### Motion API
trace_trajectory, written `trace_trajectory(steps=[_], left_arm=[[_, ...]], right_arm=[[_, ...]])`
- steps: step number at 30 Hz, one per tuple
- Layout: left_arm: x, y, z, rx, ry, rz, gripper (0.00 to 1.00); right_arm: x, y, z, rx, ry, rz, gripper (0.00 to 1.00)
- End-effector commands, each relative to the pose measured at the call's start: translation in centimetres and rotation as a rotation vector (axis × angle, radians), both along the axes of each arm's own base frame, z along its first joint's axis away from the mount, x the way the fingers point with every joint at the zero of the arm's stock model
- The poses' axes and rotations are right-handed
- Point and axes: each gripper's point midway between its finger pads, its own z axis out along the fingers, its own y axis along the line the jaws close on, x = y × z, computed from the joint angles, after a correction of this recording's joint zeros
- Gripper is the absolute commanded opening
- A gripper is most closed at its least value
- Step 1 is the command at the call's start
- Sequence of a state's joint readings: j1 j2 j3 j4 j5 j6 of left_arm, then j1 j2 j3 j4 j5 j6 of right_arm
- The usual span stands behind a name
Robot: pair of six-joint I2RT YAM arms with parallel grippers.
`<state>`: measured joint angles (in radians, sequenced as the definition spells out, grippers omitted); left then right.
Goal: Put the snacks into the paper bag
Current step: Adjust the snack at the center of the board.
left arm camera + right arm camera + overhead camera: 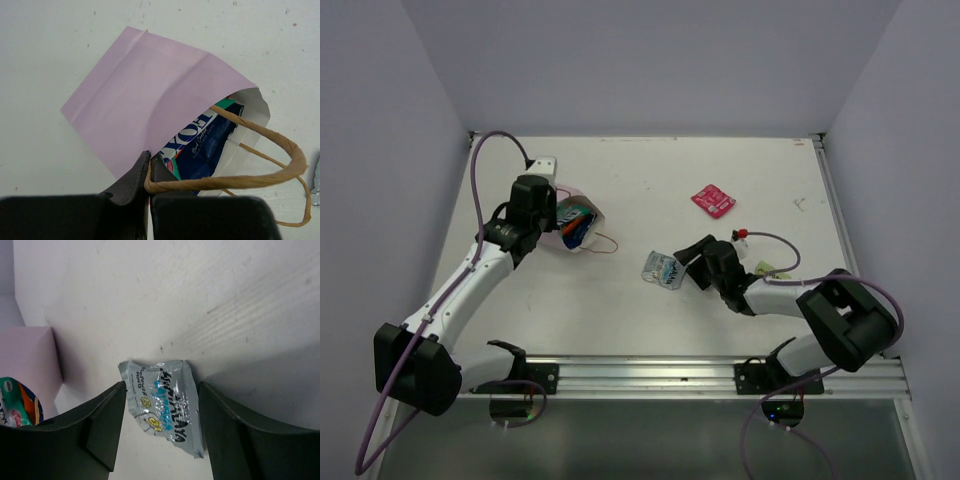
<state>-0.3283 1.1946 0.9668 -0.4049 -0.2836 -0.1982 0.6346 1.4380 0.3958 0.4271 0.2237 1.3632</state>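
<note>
The pale pink paper bag (572, 222) lies at the left, its mouth toward the right; it shows large in the left wrist view (150, 95). Inside it I see a dark blue packet (205, 145) and edges of teal and orange ones. My left gripper (149, 167) is shut on the bag's rim and a tan string handle (240, 181). My right gripper (160, 405) is open, its fingers on either side of the silver-grey packet (165, 400) lying on the table (663, 269). A pink-red packet (713, 200) lies farther back. A yellow-green packet (767, 269) peeks out behind the right arm.
The white table (650, 170) has walls at the back and sides and a metal rail (650, 372) along the near edge. The right arm's cable (775, 240) loops over the table by the yellow-green packet.
</note>
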Motion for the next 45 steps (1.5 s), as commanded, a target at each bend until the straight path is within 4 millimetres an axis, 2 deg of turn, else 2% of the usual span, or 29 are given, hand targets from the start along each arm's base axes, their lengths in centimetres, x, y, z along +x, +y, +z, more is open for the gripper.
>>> trace_trajectory(steps=[1, 4, 6, 15, 18, 19, 25, 27, 29, 30, 33, 35, 40, 45], left_arm=[[0.9, 0.1, 2.3, -0.029, -0.092, 0.014, 0.0], [0.9, 0.1, 2.3, -0.029, -0.092, 0.014, 0.0], [0.9, 0.2, 2.3, -0.028, -0.092, 0.015, 0.0], [0.9, 0.1, 2.2, -0.028, -0.09, 0.012, 0.0], [0.9, 0.1, 2.3, -0.03, -0.093, 0.01, 0.0], [0.9, 0.1, 2.3, -0.03, -0.093, 0.01, 0.0], [0.9, 0.1, 2.2, -0.027, -0.089, 0.013, 0.0], [0.9, 0.2, 2.2, -0.025, -0.089, 0.016, 0.0], [0.9, 0.2, 2.1, -0.024, -0.088, 0.017, 0.0], [0.9, 0.2, 2.2, -0.024, -0.09, 0.017, 0.0], [0.9, 0.2, 2.2, -0.024, -0.089, 0.015, 0.0], [0.9, 0.2, 2.1, -0.024, -0.088, 0.013, 0.0], [0.9, 0.1, 2.1, -0.025, -0.087, 0.012, 0.0], [0.9, 0.1, 2.1, -0.025, -0.087, 0.012, 0.0]], right_arm=[[2.1, -0.4, 0.1, -0.126, -0.042, 0.073, 0.64], [2.3, -0.1, -0.3, -0.18, -0.012, 0.13, 0.63], [1.8, 0.0, -0.8, -0.202, 0.017, 0.161, 0.62], [-2.1, -1.4, -3.7, -0.337, 0.196, 0.306, 0.6], [-3.1, -1.9, -4.9, -0.375, 0.23, 0.341, 0.59], [-3.8, -2.4, -5.9, -0.403, 0.273, 0.351, 0.58], [-3.7, -2.1, -8.5, -0.465, 0.349, 0.418, 0.56], [-4.3, -2.3, -10.0, -0.492, 0.395, 0.44, 0.54], [-4.8, -2.5, -10.8, -0.533, 0.425, 0.452, 0.5], [-4.9, -2.8, -11.1, -0.56, 0.436, 0.452, 0.43], [-5.0, -3.7, -11.7, -0.643, 0.465, 0.457, 0.31], [-5.0, -4.1, -11.8, -0.678, 0.466, 0.462, 0.27], [-4.5, -4.3, -10.9, -0.709, 0.439, 0.472, 0.0], [-3.8, -4.5, -8.7, -0.719, 0.386, 0.457, 0.0]])
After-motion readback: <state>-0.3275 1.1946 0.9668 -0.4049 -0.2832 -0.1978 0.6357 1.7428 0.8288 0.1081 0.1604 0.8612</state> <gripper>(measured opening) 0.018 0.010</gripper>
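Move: The silvery snack lies flat some 5 cm to the right hand's left and about 2 cm ahead, 3 cm below it. From that hand the mouth of the paper bag is about 25 cm left and 11 cm ahead, the pink snack roughly 22 cm ahead and 7 cm right, the yellow-green snack about 17 cm right and 2 cm back. From the left hand, the silvery snack lies about 22 cm right, 2 cm back, 18 cm below. Beside the silvery snack's right edge, the right hand goes forward about 2 cm, eases back slightly, then heads forward and left while sinking, ending some 5 cm away from its start. It rolls its left side down and swings about 20 degrees counter-clockwise; the open fingers shut late against that edge. The left hand stays still, keeping its grip on the bag. ##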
